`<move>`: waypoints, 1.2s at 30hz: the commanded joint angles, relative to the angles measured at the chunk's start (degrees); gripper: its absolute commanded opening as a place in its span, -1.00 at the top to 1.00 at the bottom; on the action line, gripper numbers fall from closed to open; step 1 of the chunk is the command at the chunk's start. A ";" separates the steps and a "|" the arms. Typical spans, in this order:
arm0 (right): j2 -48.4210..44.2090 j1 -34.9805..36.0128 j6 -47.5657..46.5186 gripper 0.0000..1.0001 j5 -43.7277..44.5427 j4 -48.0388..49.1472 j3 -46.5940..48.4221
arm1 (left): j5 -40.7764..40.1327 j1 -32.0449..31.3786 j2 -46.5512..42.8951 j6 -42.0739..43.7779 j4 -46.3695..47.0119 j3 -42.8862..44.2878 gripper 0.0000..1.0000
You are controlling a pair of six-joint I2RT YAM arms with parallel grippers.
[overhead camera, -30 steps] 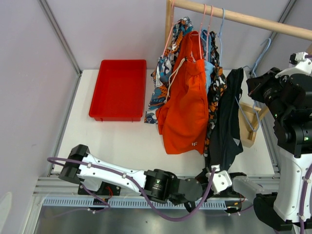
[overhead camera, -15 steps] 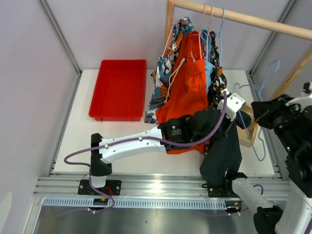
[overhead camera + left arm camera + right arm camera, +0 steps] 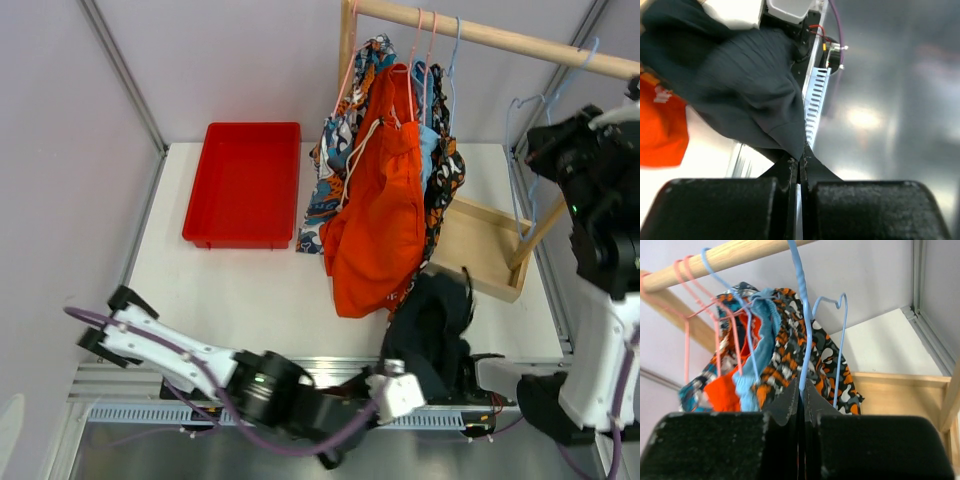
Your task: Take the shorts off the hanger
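Black shorts point(image 3: 432, 330) hang from my left gripper over the table's near edge, off the hanger. My left gripper point(image 3: 801, 161) is shut on a fold of their fabric point(image 3: 750, 85). At the upper right, my right gripper point(image 3: 804, 387) is shut on the wire of a bare light blue hanger point(image 3: 805, 315), whose hook reaches up by the wooden rod point(image 3: 740, 255). The same hanger point(image 3: 509, 170) hangs beside the right arm. On the rod hang orange shorts point(image 3: 380, 210), light blue shorts point(image 3: 762, 335), blotched shorts point(image 3: 790, 355) and wave-print shorts point(image 3: 335, 150).
A red tray point(image 3: 245, 180) sits at the table's back left. The rack's wooden base frame point(image 3: 485, 245) lies right of the hanging shorts, and its slanted post point(image 3: 535, 230) rises beside the right arm. A metal rail point(image 3: 130, 385) runs along the near edge.
My left arm swung from above the table back down to the near edge, dragging the black shorts off the hanger. My right gripper lifted the blue hanger up toward the rod.
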 commanded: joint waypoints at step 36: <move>-7.98 -11.76 -2.64 -0.99 -9.03 19.83 -36.02 | -3.99 55.21 -16.85 22.92 -12.68 26.04 1.00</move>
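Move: The left hand already holds the black shorts; the red tray lies about 50 cm ahead of it, 33 cm to its left and 24 cm below, and the red shorts hang 38 cm ahead, 4 cm left and slightly higher. The right hand grips the empty blue hanger; the wooden rail is some 13 cm ahead, 4 cm right and 10 cm above, the patterned shorts 9 cm ahead, 11 cm left and 15 cm below. Keeping its pinch on the black shorts, the left hand swings them left and a little up, then forward, left and up towards the red tray, some 45 cm in all, its fingers turning about 60 degrees counter-clockwise to point forward. The right hand pushes the hanger about 11 cm forward to the rail, eases down and slightly back, opens wide to let go and keeps sinking. ##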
